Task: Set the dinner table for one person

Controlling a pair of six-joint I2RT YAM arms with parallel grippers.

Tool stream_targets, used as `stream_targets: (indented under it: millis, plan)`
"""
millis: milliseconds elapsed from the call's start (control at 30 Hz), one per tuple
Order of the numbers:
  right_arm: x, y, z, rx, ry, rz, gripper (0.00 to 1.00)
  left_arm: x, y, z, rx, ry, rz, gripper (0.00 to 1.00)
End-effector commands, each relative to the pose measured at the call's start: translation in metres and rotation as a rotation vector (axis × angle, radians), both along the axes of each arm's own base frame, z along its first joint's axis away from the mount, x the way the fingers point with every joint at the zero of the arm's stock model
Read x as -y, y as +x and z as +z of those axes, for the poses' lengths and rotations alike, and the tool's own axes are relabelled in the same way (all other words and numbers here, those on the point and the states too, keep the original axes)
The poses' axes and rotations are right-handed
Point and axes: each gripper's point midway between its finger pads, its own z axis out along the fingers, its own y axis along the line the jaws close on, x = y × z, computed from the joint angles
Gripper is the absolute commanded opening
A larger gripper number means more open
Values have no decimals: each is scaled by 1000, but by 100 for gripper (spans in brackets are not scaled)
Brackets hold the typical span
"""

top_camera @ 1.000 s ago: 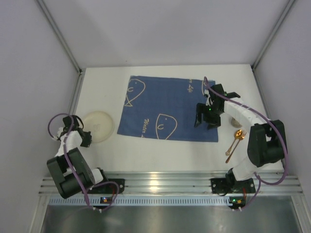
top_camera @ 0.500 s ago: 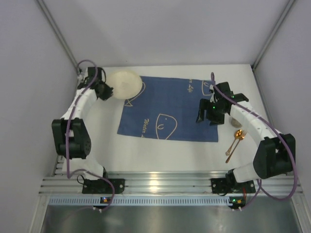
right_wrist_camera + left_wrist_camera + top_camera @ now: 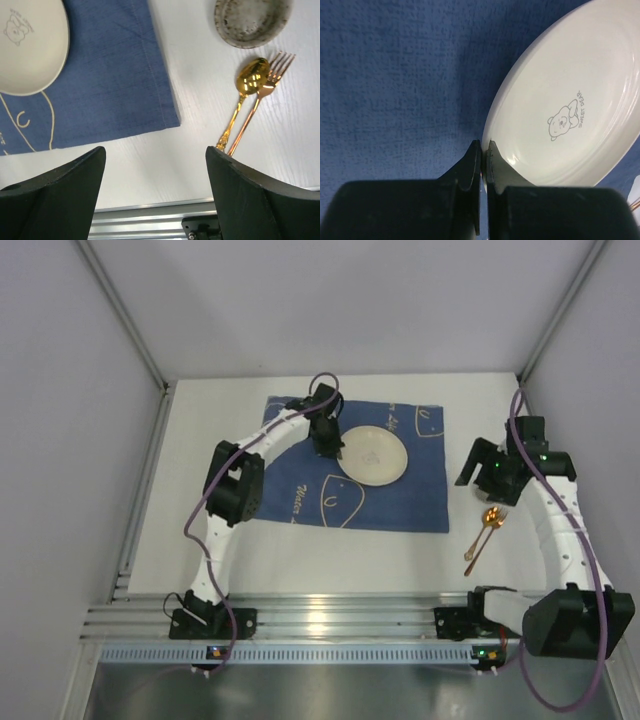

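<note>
The white dinner table (image 3: 200,490) carries a blue fish-patterned mat (image 3: 300,475). A cream plate (image 3: 372,455) with a small bear print sits over the mat's right half. My left gripper (image 3: 332,445) is shut on the plate's left rim. In the left wrist view the gripper (image 3: 483,145) pinches the rim of the plate (image 3: 570,115). My right gripper (image 3: 487,478) is open and empty, hovering right of the mat above the table. In its wrist view the gripper (image 3: 155,150) frames bare tabletop. A gold spoon (image 3: 248,75) and a copper fork (image 3: 272,75) lie together beside it.
A small speckled grey bowl (image 3: 252,20) stands on the table beyond the cutlery, right of the mat (image 3: 110,75). The plate's edge also shows in the right wrist view (image 3: 30,45). Silver rails (image 3: 330,615) run along the near edge, and walls close in both sides.
My left arm has carried the plate from the table's left side, round the far left corner, onto the mat's right half. My right gripper has drawn back rightward off the mat.
</note>
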Motion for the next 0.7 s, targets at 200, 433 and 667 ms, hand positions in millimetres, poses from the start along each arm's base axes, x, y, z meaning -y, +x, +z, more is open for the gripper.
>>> stream_targets:
  millis: [200, 433, 667]
  plan:
    - [23, -18, -1, -52, -53, -67, 82, -45, -3, 3, 10, 155, 111, 0]
    - [31, -6, -5, -76, -67, -73, 83, -55, -5, 12, 69, 137, 113, 0]
    - [51, 19, 0, -90, -72, -132, 86, -103, 0, 15, 26, 162, 200, 69]
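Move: The left gripper still pinches the plate by its left rim, the plate's middle about 9 cm to the right, 1 cm nearer and 2 cm lower. The blue placemat's middle lies roughly 4 cm right, 3 cm nearer and 3 cm below this gripper. From the open right gripper, the bowl is some 7 cm ahead, 8 cm right and 13 cm below; the spoon's middle is about 6 cm right, 5 cm back and 15 cm below. Settle the left gripper about 1 cm, then draw the pinched plate some 6 cm left to centre it on the placemat, opening the fingers off the rim near the end while still drifting left. Ease the open right gripper slightly back, then forward again, bringing it about 4 cm right and a little down towards the bowl. ##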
